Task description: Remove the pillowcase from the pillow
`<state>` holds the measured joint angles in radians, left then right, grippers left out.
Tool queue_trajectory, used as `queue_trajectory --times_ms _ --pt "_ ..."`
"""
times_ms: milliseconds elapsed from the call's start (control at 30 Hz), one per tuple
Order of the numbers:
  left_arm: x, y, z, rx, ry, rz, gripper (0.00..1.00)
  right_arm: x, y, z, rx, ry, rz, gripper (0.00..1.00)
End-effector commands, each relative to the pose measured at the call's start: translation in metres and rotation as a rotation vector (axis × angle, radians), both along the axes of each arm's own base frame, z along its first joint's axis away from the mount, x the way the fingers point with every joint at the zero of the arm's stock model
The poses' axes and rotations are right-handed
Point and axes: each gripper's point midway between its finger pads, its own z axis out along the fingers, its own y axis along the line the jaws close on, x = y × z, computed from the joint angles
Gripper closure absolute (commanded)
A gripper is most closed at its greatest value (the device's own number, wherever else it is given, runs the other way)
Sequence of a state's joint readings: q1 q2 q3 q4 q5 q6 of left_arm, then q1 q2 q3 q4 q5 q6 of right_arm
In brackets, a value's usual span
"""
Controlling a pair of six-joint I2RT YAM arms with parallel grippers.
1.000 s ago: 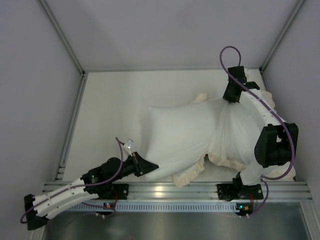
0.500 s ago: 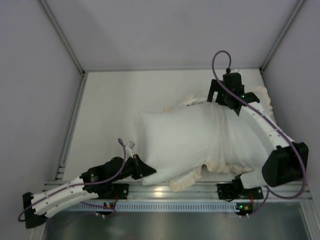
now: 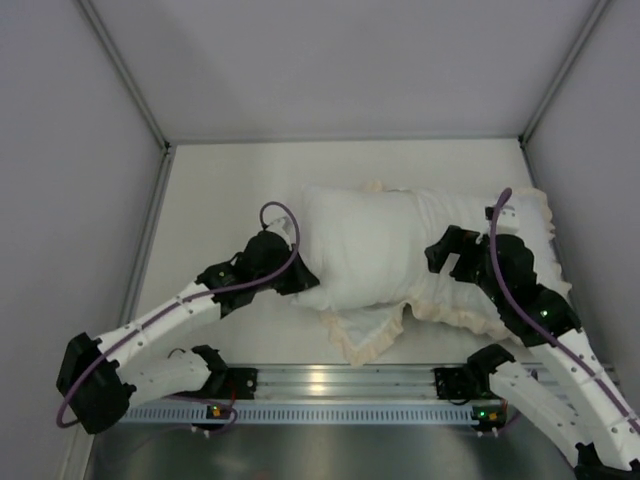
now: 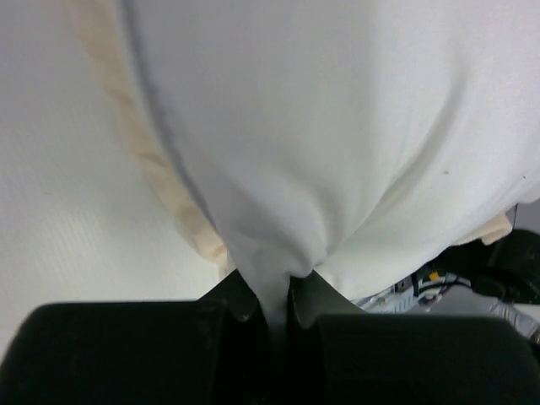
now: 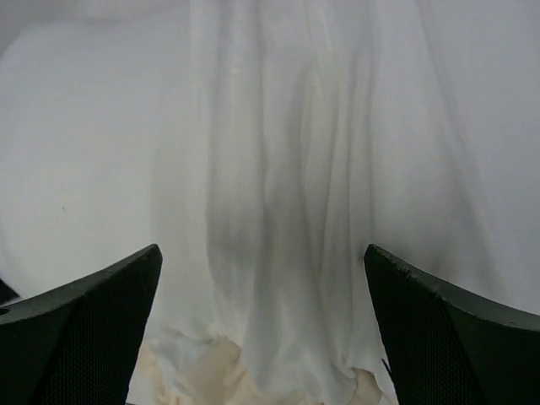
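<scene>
The plain white pillow (image 3: 355, 245) lies across the table's middle, its left half bare. The pillowcase (image 3: 470, 285), white face up with a cream frill (image 3: 368, 335), is gathered over the pillow's right half. My left gripper (image 3: 302, 282) is shut on a pinch of the pillow's white fabric (image 4: 287, 169) at its near-left corner; in the left wrist view the gripper (image 4: 278, 291) has frill (image 4: 139, 139) lying behind it. My right gripper (image 3: 445, 252) is open and empty above the wrinkled pillowcase (image 5: 287, 194). Its fingers (image 5: 101, 312) stand wide apart, the gripper (image 5: 261, 253) touching nothing.
Grey walls enclose the white table (image 3: 220, 210) on the left, far and right sides. An aluminium rail (image 3: 330, 380) with the arm bases runs along the near edge. The pillowcase frill (image 3: 545, 215) reaches the right wall.
My left gripper has carried the pillow's corner away from the rail, toward the far side. My right gripper has pulled back from the far right corner to above the pillowcase's middle.
</scene>
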<state>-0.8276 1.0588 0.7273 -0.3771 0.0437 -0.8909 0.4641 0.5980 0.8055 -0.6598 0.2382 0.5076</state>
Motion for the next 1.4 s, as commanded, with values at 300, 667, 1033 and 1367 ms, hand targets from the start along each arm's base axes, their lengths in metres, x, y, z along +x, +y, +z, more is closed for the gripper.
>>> queue_trajectory --times_ms 300,667,1033,1367 --pt "0.001 0.048 0.085 -0.092 -0.205 0.024 1.0 -0.011 0.056 -0.07 0.09 0.194 0.174 0.01" --pt "-0.01 0.1 0.09 0.036 -0.255 0.159 1.0 -0.024 0.075 -0.086 -0.063 0.208 0.13 0.32" --pt "-0.011 0.173 0.116 0.26 -0.33 0.374 1.0 -0.032 0.028 -0.079 -0.103 0.145 0.004 0.94" --pt "-0.03 0.232 0.158 0.223 -0.421 0.628 1.0 -0.023 0.015 -0.089 -0.146 0.186 -0.115 1.0"
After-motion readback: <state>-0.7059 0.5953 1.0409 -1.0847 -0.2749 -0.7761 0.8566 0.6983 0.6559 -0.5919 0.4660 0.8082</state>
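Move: My left hand, still shut on the pillow's near left corner, is bound for empty space about 16 cm to its left, 3 cm back and 11 cm higher; the pillow's bulge lies 8 cm ahead and 12 cm right of it. The pillowcase cloth my open right hand wants is some 7 cm left, 2 cm back and 8 cm below; the near ruffle is about 11 cm back, 4 cm left and 16 cm down. With my left hand keeping its pinch on the pillow corner, I haul it some 16 cm left and 11 cm up, easing slightly back and turning about 15 degrees counter-clockwise. Meanwhile my right hand drops and swings left, about 8 cm each way, onto the bunched pillowcase cloth. As its fingers close on a fold, it rises a couple of centimetres and drifts slightly right. ##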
